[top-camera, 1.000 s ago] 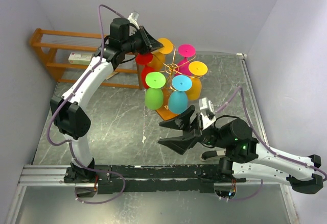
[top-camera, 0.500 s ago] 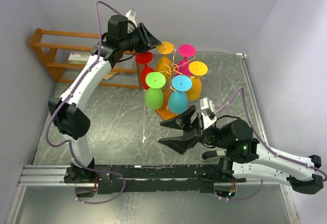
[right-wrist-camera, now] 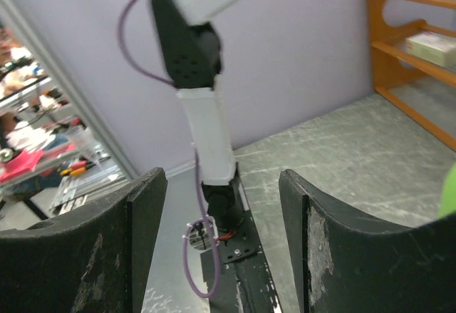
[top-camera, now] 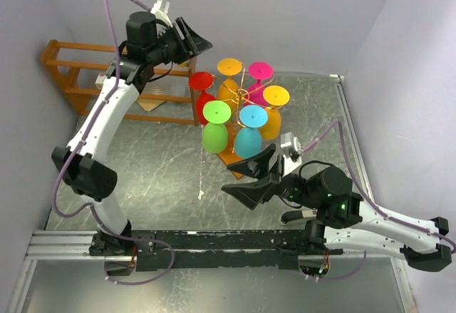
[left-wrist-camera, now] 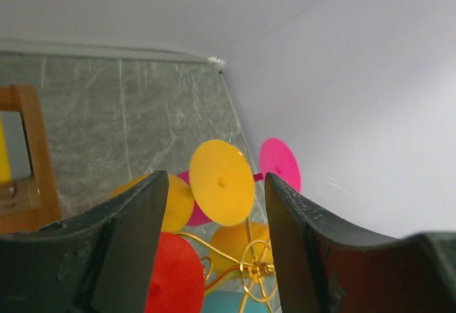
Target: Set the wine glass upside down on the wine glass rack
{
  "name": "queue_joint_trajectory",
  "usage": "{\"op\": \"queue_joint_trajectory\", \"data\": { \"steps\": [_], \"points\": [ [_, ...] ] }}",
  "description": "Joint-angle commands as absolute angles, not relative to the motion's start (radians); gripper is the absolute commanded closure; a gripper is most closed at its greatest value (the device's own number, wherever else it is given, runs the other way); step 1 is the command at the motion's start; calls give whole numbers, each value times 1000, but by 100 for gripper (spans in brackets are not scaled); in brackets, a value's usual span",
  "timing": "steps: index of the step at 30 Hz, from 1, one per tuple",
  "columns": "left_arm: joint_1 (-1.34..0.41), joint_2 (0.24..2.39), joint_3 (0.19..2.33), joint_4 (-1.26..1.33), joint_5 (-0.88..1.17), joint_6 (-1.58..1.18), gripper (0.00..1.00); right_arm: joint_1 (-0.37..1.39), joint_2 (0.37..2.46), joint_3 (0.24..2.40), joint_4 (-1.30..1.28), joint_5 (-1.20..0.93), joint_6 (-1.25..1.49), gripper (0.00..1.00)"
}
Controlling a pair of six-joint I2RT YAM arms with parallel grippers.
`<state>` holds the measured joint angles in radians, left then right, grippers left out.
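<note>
The gold wire wine glass rack (top-camera: pixel 239 96) stands on its wooden base (top-camera: pixel 229 157) at the table's middle back. Several coloured wine glasses hang on it upside down. The red wine glass (top-camera: pixel 202 92) hangs on the arm nearest my left gripper (top-camera: pixel 198 45). That gripper is open and empty, up and to the left of the red glass, apart from it. In the left wrist view the red foot (left-wrist-camera: pixel 174 277) and the rack's hub (left-wrist-camera: pixel 255 267) show below the open left gripper (left-wrist-camera: pixel 216 181). My right gripper (top-camera: pixel 231 176) is open and empty in front of the rack.
A brown wooden shelf unit (top-camera: pixel 71 78) stands along the back wall, at the left, with a white box (top-camera: pixel 110 81) on it. Green (top-camera: pixel 214 129) and blue (top-camera: pixel 248 135) glasses hang on the rack's near side, close to my right gripper. The right wrist view shows the left arm (right-wrist-camera: pixel 203 120).
My left gripper has opened and let go of the back orange glass's foot, then drawn back up and to the left. The orange glass stays hanging on the rack. The right arm has hardly moved.
</note>
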<state>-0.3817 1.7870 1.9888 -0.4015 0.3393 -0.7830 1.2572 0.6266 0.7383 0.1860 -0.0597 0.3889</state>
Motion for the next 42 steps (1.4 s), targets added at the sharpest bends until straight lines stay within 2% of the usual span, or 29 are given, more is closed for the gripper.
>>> {"op": "queue_joint_trajectory", "data": {
  "steps": [1, 9, 18, 21, 22, 23, 24, 25, 33, 42],
  "points": [
    [-374, 1646, 1992, -391, 303, -667, 31, 1261, 620, 786, 52, 143, 424, 35],
    [-374, 1324, 1683, -474, 278, -483, 27, 1259, 555, 824, -241, 518, 540, 35],
    [-374, 972, 1390, -623, 153, -385, 21, 1261, 474, 902, -547, 761, 635, 35],
    [-374, 862, 1315, -659, 105, -382, 15, 1261, 474, 937, -660, 851, 720, 33],
    [-374, 822, 1280, -656, 92, -386, 13, 1260, 482, 955, -707, 890, 757, 31],
    [-374, 784, 1246, -650, 82, -385, 12, 1261, 493, 976, -761, 920, 792, 20],
    [-374, 734, 1218, -645, 68, -386, 11, 1260, 507, 991, -814, 952, 827, 4],
    [-374, 703, 1192, -648, 50, -388, 10, 1260, 521, 1030, -868, 981, 871, 1],
    [-374, 598, 1201, -759, -81, -362, 12, 1260, 608, 1163, -1184, 1108, 1122, 0],
    [-374, 475, 1260, -705, -47, -257, 11, 1259, 553, 1197, -1164, 1113, 1057, 0]
  ]
}}
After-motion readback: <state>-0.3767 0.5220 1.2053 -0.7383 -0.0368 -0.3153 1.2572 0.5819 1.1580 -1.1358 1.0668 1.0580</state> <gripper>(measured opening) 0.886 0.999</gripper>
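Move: The orange glass just hung at the back of the wine glass rack is about 7 cm to the right of the empty left hand and some 11 cm below it, level fore and aft. At much the same height, the red glass is about 4 cm back and 1 cm left of that hand, the pink one roughly 2 cm back and 15 cm right. From the right hand, that orange glass is some 34 cm ahead, 2 cm left and 10 cm lower; at that lower height, the blue one is about 18 cm ahead and 4 cm right, the green one 20 cm ahead and 6 cm left. The left hand, already free of the glass, draws away from the rack, some 28 cm back and 20 cm left in a low arc, first lifting about 7 cm and then sinking again, while its fingers open wider and swing counter-clockwise to point more nearly forward. Meanwhile the right hand sweeps about 20 cm right on the near side of the rack, also going forward and down, turning clockwise by some 65 degrees and tipping its fingers down from pointing left to facing forward over the table, and late on spreads them fully. ##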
